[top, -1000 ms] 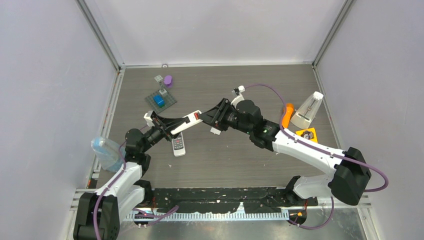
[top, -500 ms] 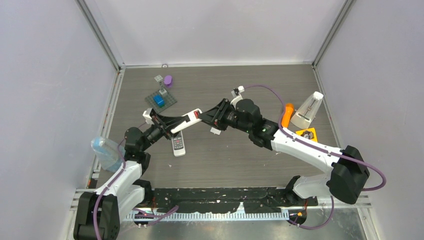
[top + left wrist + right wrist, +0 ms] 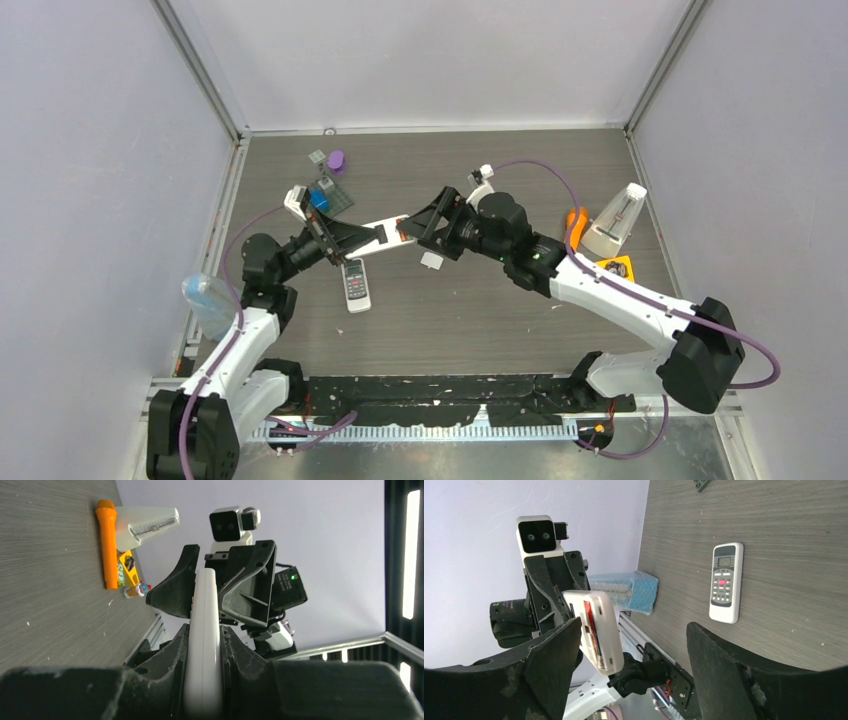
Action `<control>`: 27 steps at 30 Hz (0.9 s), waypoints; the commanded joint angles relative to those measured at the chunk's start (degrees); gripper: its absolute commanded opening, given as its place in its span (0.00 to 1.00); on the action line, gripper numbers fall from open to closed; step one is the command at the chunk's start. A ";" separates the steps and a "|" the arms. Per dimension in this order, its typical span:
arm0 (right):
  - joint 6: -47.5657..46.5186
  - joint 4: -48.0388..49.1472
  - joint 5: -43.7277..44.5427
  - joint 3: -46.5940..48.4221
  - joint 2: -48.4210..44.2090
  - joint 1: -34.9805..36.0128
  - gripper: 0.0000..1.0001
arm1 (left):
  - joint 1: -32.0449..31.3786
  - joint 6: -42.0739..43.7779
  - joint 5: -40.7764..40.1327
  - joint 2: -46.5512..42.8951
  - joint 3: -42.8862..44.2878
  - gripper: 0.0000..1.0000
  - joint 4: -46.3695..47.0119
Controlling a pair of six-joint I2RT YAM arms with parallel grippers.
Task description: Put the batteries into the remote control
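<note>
My left gripper [image 3: 202, 642] is shut on a white remote [image 3: 205, 610] and holds it edge-on above the table; the remote also shows in the top view [image 3: 380, 231]. My right gripper [image 3: 634, 630] is open, with its jaws standing either side of the remote's far end [image 3: 596, 625]. The remote's open back shows a red strip inside. Small orange and blue batteries [image 3: 136, 590] lie on the table by a yellow card [image 3: 125, 566]. A small white cover piece [image 3: 431, 260] lies under the grippers.
A second white remote [image 3: 355, 286] lies face up on the table. At the right are an orange microphone [image 3: 572, 228], a white metronome [image 3: 618, 220] and the yellow card [image 3: 612, 268]. A grey baseplate with a blue brick [image 3: 322, 198] sits back left, and a blue packet [image 3: 208, 300] at the left edge.
My left arm has swung its wrist toward the back and levelled the remote. My right gripper has hardly shifted, staying at the remote's end.
</note>
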 commanded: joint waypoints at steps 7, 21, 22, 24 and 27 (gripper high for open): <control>-14.58 -0.35 -10.09 5.42 -2.42 -2.29 0.81 | -0.02 10.50 8.07 0.96 5.49 0.00 -3.24; -19.24 3.13 -28.96 6.98 0.60 -4.66 0.47 | 0.87 -8.49 15.65 11.55 4.10 0.00 25.67; -19.93 3.06 -29.72 7.05 0.41 -4.65 0.47 | 0.83 -9.60 15.68 12.06 4.07 0.00 27.39; -20.65 2.85 -30.59 7.19 0.28 -4.64 0.44 | 0.84 -10.54 15.84 12.81 4.07 0.00 28.87; -21.27 2.11 -30.63 7.33 0.19 -4.64 0.38 | 0.87 -10.26 15.78 13.01 4.16 0.00 28.73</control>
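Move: My left hand still grips the white remote. Its open battery compartment lies about 3 cm ahead and 5 cm to the right of that hand, 1 cm above. From my open right hand the compartment is some 3 cm left, 1 cm back and 2 cm above. On the table, roughly 22 cm below my right hand, the grey-button remote lies 5 cm ahead and 15 cm left, and the loose white cover 10 cm ahead and 2 cm right. I lift my open right hand about 3 cm to bring the remote's battery end between its fingers, then draw it back some 4 cm, swinging it about 25 degrees counter-clockwise and closing the fingers to half their former gap, one tip onto the compartment by the red battery. My left hand keeps its grip and eases slightly back and right, turning the remote 15 degrees clockwise. ##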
